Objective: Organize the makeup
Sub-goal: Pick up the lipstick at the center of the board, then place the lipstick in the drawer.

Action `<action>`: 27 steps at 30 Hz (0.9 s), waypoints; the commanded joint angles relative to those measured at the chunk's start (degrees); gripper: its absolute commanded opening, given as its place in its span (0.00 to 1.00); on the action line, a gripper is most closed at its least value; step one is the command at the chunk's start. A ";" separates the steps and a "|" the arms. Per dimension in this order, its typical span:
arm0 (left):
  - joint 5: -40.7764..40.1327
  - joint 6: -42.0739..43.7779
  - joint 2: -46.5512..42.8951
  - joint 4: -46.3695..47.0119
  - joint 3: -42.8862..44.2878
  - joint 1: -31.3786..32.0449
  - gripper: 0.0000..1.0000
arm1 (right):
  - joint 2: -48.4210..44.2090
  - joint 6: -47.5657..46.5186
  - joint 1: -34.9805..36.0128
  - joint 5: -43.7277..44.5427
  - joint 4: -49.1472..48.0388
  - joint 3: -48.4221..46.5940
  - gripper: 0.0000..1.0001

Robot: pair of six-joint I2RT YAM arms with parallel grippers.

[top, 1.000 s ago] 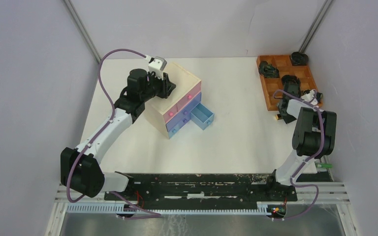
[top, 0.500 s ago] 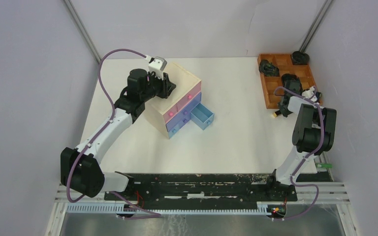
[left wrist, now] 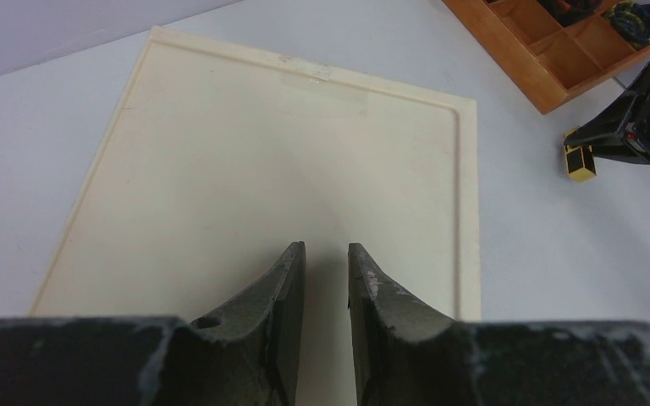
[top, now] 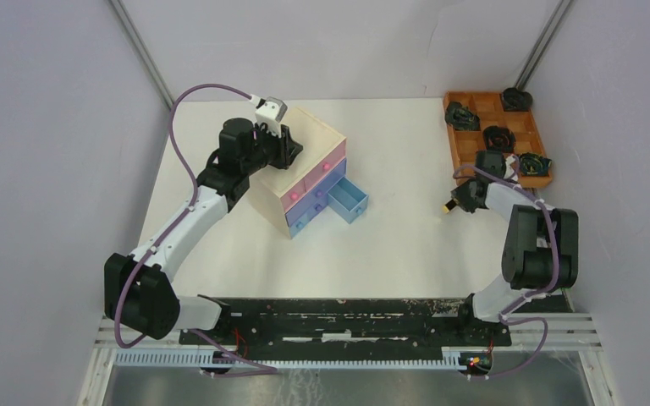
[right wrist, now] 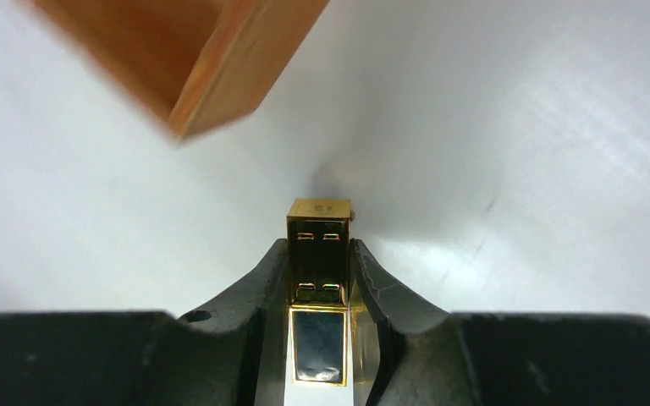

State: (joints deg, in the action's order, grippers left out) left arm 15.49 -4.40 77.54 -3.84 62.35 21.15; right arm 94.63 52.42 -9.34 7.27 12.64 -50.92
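My right gripper (right wrist: 319, 245) is shut on a gold tube (right wrist: 319, 222), a square mirrored stick whose tip pokes out past the fingers. In the top view the right gripper (top: 467, 197) holds the tube (top: 452, 205) low over the white table, left of the tray's near corner. The tube also shows in the left wrist view (left wrist: 581, 161). My left gripper (left wrist: 326, 247) hovers over the pale wooden chest's top (left wrist: 262, 144), its jaws a narrow gap apart with nothing between them. No other makeup shows.
The chest (top: 305, 169) has pink and blue drawers, with one blue drawer (top: 349, 200) pulled open toward the middle. The orange-brown grid tray (top: 495, 139) with dark coiled objects stands at the back right; its corner (right wrist: 195, 59) is close ahead-left of the right gripper.
My right gripper has moved left, away from the tray's near edge and out over the table, with the gold tube in it. The left arm has not moved.
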 commanded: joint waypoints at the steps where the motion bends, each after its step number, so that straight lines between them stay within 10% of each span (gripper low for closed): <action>1: -0.64 1.44 4.38 -17.04 -3.90 0.91 0.33 | -8.39 -3.14 6.11 -3.16 4.15 -1.08 0.01; 27: -2.49 2.04 4.16 -17.35 -4.43 0.91 0.33 | 5.10 -9.92 36.16 -15.49 2.49 -25.54 0.01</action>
State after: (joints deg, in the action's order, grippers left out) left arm 13.89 -4.38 77.47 -3.88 62.35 21.52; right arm 100.82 44.18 25.91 -6.31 17.65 -74.04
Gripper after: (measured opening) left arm 0.329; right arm 0.318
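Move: The right hand already grips the lipstick just above the board. The open blue drawer lies about 34 cm to its left, roughly 1 cm farther ahead and near its own height. Beyond the drawer, the cabinet's middle is some 48 cm left, 7 cm ahead and 8 cm up; the wooden tray sits about 21 cm ahead and 14 cm right. From the left hand, the drawer is about 15 cm right, 5 cm back and 21 cm down. Leftward in one quick sweep of about 30 cm, the right hand carries the lipstick away from the tray towards the open blue drawer. It arcs up some 12 cm, swinging forward a little, then eases back and down by about 3 cm each, turning roughly 50 degrees counter-clockwise while the fingers keep their hold. ##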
